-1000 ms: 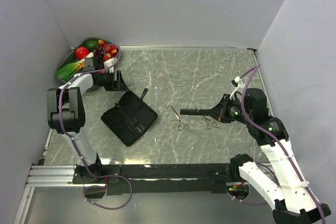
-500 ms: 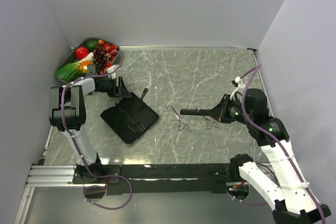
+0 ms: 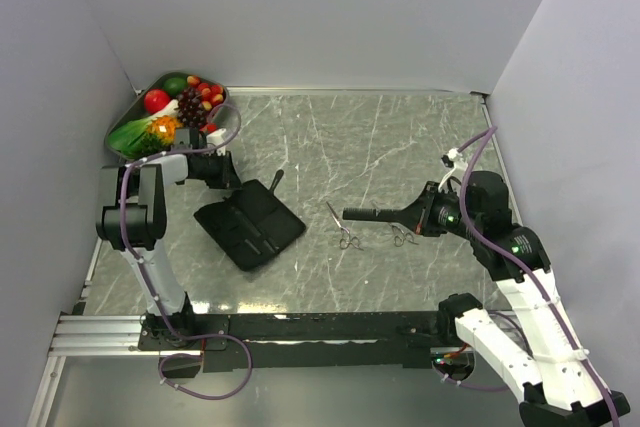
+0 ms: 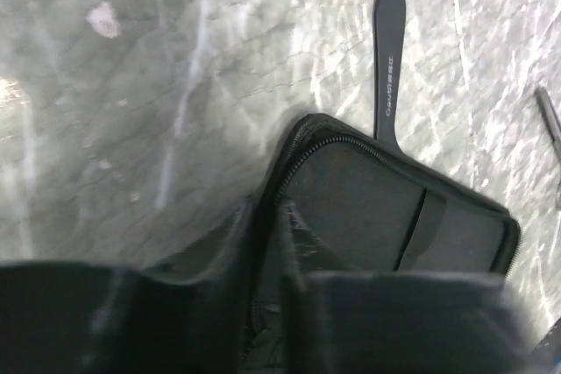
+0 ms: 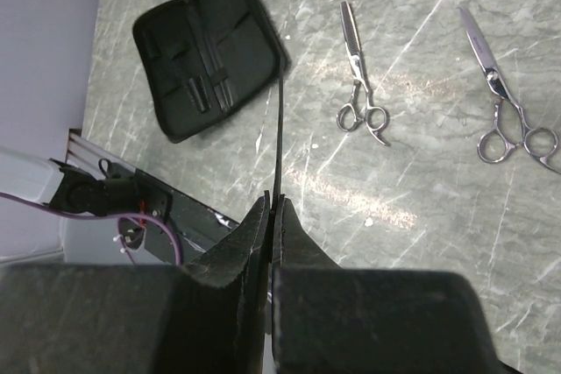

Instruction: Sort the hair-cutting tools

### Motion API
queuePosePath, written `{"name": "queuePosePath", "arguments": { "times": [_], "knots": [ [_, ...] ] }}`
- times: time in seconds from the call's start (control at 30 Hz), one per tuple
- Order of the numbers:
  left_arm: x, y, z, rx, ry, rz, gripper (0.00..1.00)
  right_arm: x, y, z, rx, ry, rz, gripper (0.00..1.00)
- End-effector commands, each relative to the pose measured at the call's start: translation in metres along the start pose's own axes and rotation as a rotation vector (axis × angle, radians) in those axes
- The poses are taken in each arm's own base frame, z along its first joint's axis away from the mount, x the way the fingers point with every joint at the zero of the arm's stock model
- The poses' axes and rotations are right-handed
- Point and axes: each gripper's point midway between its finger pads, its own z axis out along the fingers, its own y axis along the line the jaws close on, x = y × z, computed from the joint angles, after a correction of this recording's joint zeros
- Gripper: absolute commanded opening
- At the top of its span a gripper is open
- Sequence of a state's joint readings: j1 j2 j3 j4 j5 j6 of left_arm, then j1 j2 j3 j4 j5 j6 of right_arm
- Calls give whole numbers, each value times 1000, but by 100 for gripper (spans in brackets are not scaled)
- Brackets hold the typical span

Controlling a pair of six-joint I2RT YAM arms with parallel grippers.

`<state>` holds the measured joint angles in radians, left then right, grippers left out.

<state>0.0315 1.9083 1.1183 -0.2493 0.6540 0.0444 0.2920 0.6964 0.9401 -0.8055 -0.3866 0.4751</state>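
My left gripper [image 3: 228, 179] is shut on the back left edge of the open black pouch [image 3: 250, 227]; in the left wrist view its fingertips [image 4: 267, 216] pinch the pouch's zipper rim [image 4: 368, 190]. A short black comb [image 3: 274, 181] lies just behind the pouch, and also shows in the left wrist view [image 4: 388, 67]. My right gripper [image 3: 405, 214] is shut on the longer black comb [image 3: 368, 213] and holds it above the table, pointing left; the right wrist view shows it edge-on [image 5: 279, 120]. Two silver scissors lie on the table, one [image 3: 342, 227] left of the other [image 3: 403, 237].
A metal tray of toy fruit and vegetables [image 3: 165, 107] stands at the back left corner, close behind the left arm. The marble tabletop [image 3: 400, 137] ends at white walls on the left, back and right. A black rail [image 3: 300, 325] runs along the near edge.
My left gripper has moved toward me and to the right onto the pouch's edge, and the pouch has turned and shifted a little. The right arm and long comb have barely moved.
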Motion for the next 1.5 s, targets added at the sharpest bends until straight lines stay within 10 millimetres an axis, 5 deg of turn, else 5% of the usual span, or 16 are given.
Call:
{"name": "queuePosePath", "arguments": {
  "times": [0.0,0.3,0.7,0.87,1.07,1.3,1.47],
  "knots": [
    [4,-3,6,-68,16,41,6,-3,4,1,-28,-27,-7,0],
    [30,-14,5,-84,18,-65,1,0,3,3,-31,-26,-7,0],
    [12,-41,-26,-275,-198,-395,1,3,4,14,-61,2,8,0],
    [33,-67,-34,-337,-232,-531,1,-2,8,23,-88,14,-3,0],
    [85,-89,-46,-381,-228,-682,1,-3,15,44,-158,49,24,0],
    [115,-78,-70,-481,-320,-781,1,8,5,75,-182,105,88,0],
    [126,-73,-64,-486,-293,-729,1,18,3,93,-205,190,88,0]
  ]
}}
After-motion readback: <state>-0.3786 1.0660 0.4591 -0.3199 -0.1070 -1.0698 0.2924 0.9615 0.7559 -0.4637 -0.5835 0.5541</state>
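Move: The open black case lies with its middle about 13 cm back and 5 cm to the right of the left hand, just below it, its left edge already between the nearly shut fingers. A second comb, partly under the case, has its middle some 10 cm right and 3 cm back. From the comb-holding right hand, the case is roughly 10 cm ahead, 42 cm left and 23 cm down; the near scissors are 10 cm ahead and 13 cm left, the far scissors 11 cm ahead and 2 cm right. Finish shutting the left fingers on the case's left edge, then drag that edge back towards the base by about 16 cm, lifting slightly and swinging the wrist some 50 degrees counter-clockwise. Keep the comb gripped in the right hand and, mostly late on, bring it down about 6 cm while easing left and forward towards the case. ##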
